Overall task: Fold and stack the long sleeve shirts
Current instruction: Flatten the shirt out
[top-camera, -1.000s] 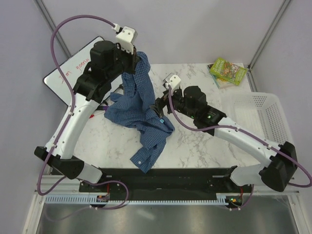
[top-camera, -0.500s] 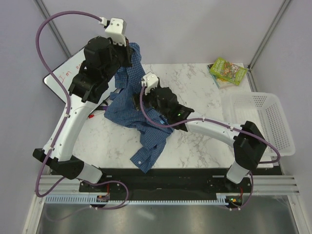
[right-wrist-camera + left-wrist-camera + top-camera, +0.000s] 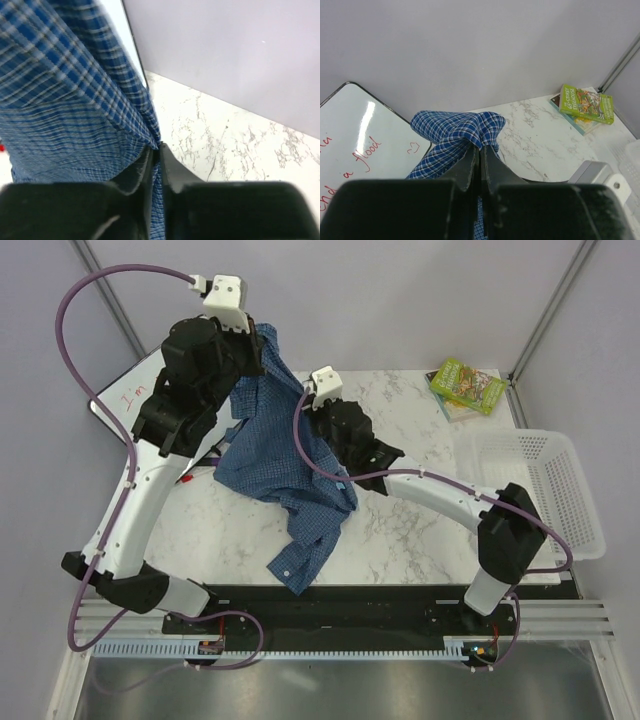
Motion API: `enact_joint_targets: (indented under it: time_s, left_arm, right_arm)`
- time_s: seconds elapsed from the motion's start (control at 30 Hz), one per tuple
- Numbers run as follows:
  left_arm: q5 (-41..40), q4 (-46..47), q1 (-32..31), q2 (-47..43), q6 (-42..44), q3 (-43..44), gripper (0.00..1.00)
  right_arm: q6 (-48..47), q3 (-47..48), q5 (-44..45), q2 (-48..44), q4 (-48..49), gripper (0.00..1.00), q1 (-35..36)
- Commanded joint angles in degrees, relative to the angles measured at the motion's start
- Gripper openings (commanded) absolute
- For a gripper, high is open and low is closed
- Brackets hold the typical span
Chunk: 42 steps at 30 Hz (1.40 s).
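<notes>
One blue checked long sleeve shirt (image 3: 290, 475) hangs from high at the back left down onto the marble table (image 3: 420, 530), and its lower part lies crumpled with a sleeve trailing toward the front. My left gripper (image 3: 258, 345) is raised and shut on a bunch of the cloth (image 3: 455, 129) at its top. My right gripper (image 3: 303, 410) sits lower on the right and is shut on the hanging shirt's side edge (image 3: 75, 100). In each wrist view the cloth is pinched between that gripper's closed fingers (image 3: 492, 165) (image 3: 172, 167).
A whiteboard (image 3: 125, 398) with red writing leans at the back left. A green book (image 3: 466, 386) lies at the table's back right corner. A white mesh basket (image 3: 540, 485) stands at the right edge.
My right arm swung from the shirt's middle up to its side edge and closed on the cloth. My left arm lifted the shirt higher and a little left.
</notes>
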Motion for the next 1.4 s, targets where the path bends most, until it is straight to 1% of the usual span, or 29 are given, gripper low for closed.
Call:
enact_joint_targets:
  time_s: [0.0,0.17,0.33,0.37,0.43,0.47,0.5,0.53,0.57,0.6,0.67,0.7,0.73,0.77,0.8,0.83,0.87,0.9,0.97,1.0,1.03,1.07,1.13,1.17,1.2,1.23,1.27,1.3,1.37]
  left_arm:
    - [-1.05,3.82,-0.23,-2.78,-2.38,-1.17,0.02]
    - [-2.37,4.17,-0.23,-3.31,-1.15,-3.81,0.02]
    - [-6.14,5.40,-0.15,-5.24,3.67,-7.15,0.02]
    - [-6.84,5.75,-0.15,-5.77,3.77,-7.77,0.02]
    - [-6.68,6.11,-0.06,-7.26,6.84,-10.31,0.02]
    - [-5.02,6.20,-0.06,-9.70,7.46,-12.93,0.02]
    - [2.04,6.11,-0.06,-11.03,8.51,-14.61,0.02]
    - [6.38,6.02,-0.15,-13.05,10.08,-16.72,0.02]
    - [11.47,5.32,-0.15,-17.07,11.32,-21.44,0.02]
    - [21.96,4.53,-0.15,-19.63,12.72,-23.75,0.02]
    - [26.01,3.12,-0.67,-23.77,14.32,-29.36,0.02]
    - [24.28,1.90,-0.76,-27.53,14.06,-30.87,0.02]
    - [21.57,1.28,-0.76,-28.96,12.92,-31.93,0.02]
    - [17.97,0.93,-0.76,-30.45,12.13,-33.68,0.02]
    - [11.58,0.58,-0.76,-32.73,11.77,-34.22,0.02]
    - [9.35,-0.12,-0.76,-34.06,11.25,-34.58,0.02]
    - [7.50,-0.22,-0.76,-35.29,10.98,-34.84,0.02]
    - [5.22,-0.05,-0.76,-36.43,10.63,-34.76,0.02]
    - [4.40,-0.22,-0.76,-39.07,9.49,-33.45,0.02]
    - [4.84,0.04,-0.76,-39.78,9.22,-33.26,0.02]
    - [5.62,0.04,-0.76,-40.22,9.65,-33.17,0.02]
    - [6.50,0.04,-0.76,-39.88,10.01,-33.61,0.02]
    - [8.79,-0.04,-0.76,-38.56,10.97,-34.84,0.02]
    - [9.84,-0.57,-0.76,-35.25,11.06,-36.15,0.02]
    - [11.42,-0.66,-0.76,-33.30,11.24,-36.68,0.02]
    - [11.35,-0.75,-0.76,-30.50,10.54,-37.04,0.02]
    - [10.91,-0.14,-0.76,-25.51,9.67,-37.13,0.02]
    - [9.86,0.83,-0.76,-22.59,8.88,-37.13,0.02]
    - [8.62,3.81,-0.76,-17.83,6.15,-36.61,0.02]
  right_arm:
    - [-4.34,-0.19,-0.78,-5.17,1.42,0.00,-1.84]
    - [-7.78,-1.42,-6.75,-8.96,1.51,0.00,-2.63]
    - [-7.70,-0.98,-10.89,-13.88,-4.11,0.00,-6.58]
    - [-7.44,-1.24,-12.99,-15.28,-5.77,0.00,-7.45]
    - [-6.74,-1.51,-14.14,-16.25,-7.36,0.00,-8.95]
    - [-6.12,-1.77,-15.63,-16.95,-9.11,0.00,-9.57]
    - [-5.51,-2.12,-18.25,-17.31,-9.65,0.00,-10.27]
    - [-5.15,-2.82,-19.32,-17.75,-9.91,0.00,-10.36]
    - [-4.63,-3.78,-21.60,-18.45,-11.05,0.00,-10.45]
    - [-4.27,-4.14,-24.67,-18.80,-11.84,0.00,-10.37]
    - [-2.95,-5.54,-29.07,-19.94,-14.99,0.00,-10.54]
    - [-2.43,-6.16,-31.61,-20.38,-16.06,0.00,-10.54]
    - [-1.99,-6.95,-38.43,-20.91,-17.11,0.00,-10.54]
    - [-1.37,-8.61,-41.71,-22.05,-19.56,0.00,-10.45]
    - [-0.32,-9.41,-46.36,-22.41,-20.63,0.00,-10.28]
    - [-0.40,-9.77,-51.80,-22.76,-22.21,0.00,-9.41]
    - [-1.19,-10.12,-54.46,-23.54,-25.35,0.00,-8.18]
    - [-3.02,-10.12,-57.01,-23.90,-26.78,0.00,-5.21]
    - [-3.74,-9.16,-62.80,-25.04,-29.41,0.00,-1.94]
    - [-3.74,-8.63,-63.80,-25.13,-29.69,0.00,0.42]
    - [-2.78,-8.02,-64.59,-25.05,-29.95,0.00,0.71]
    - [-1.99,-6.71,-63.90,-24.18,-30.56,0.00,0.80]
    - [-2.07,-5.82,-64.50,-22.94,-31.62,0.00,-2.53]
    - [-1.64,-6.08,-65.73,-21.02,-31.71,0.00,-4.72]
    - [-1.46,-6.17,-68.53,-19.70,-31.97,0.00,-9.35]
    - [-1.72,-6.08,-69.60,-18.03,-32.85,0.00,-11.66]
    - [-4.94,-5.47,-70.83,-14.80,-35.64,0.00,-13.77]
    - [-6.36,-5.12,-71.19,-13.11,-36.97,0.01,-17.88]
    - [-8.65,-4.41,-71.63,-8.99,-38.56,0.08,-21.77]
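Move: My right fingers are already around the shirt edge hanging between them, not yet fully shut; from my left hand, which still holds the shirt higher up, that edge lies about 10 cm right, some 3 cm farther out and 19 cm below. From my right hand, the shirt's lower sleeve lies on the table about 31 cm back, 6 cm left and 29 cm below. The whiteboard lies roughly 13 cm ahead of my left hand, 25 cm left and 48 cm below. I shut my right fingers on the shirt edge and lift it up and to the right, about 8 cm each way. Then I swing both hands back towards my base, the right by over 20 cm while sinking and turning some 60 degrees counter-clockwise, the left about 16 cm and lower, keeping its pinch; both finish by swinging forward again, the left also sinking. ##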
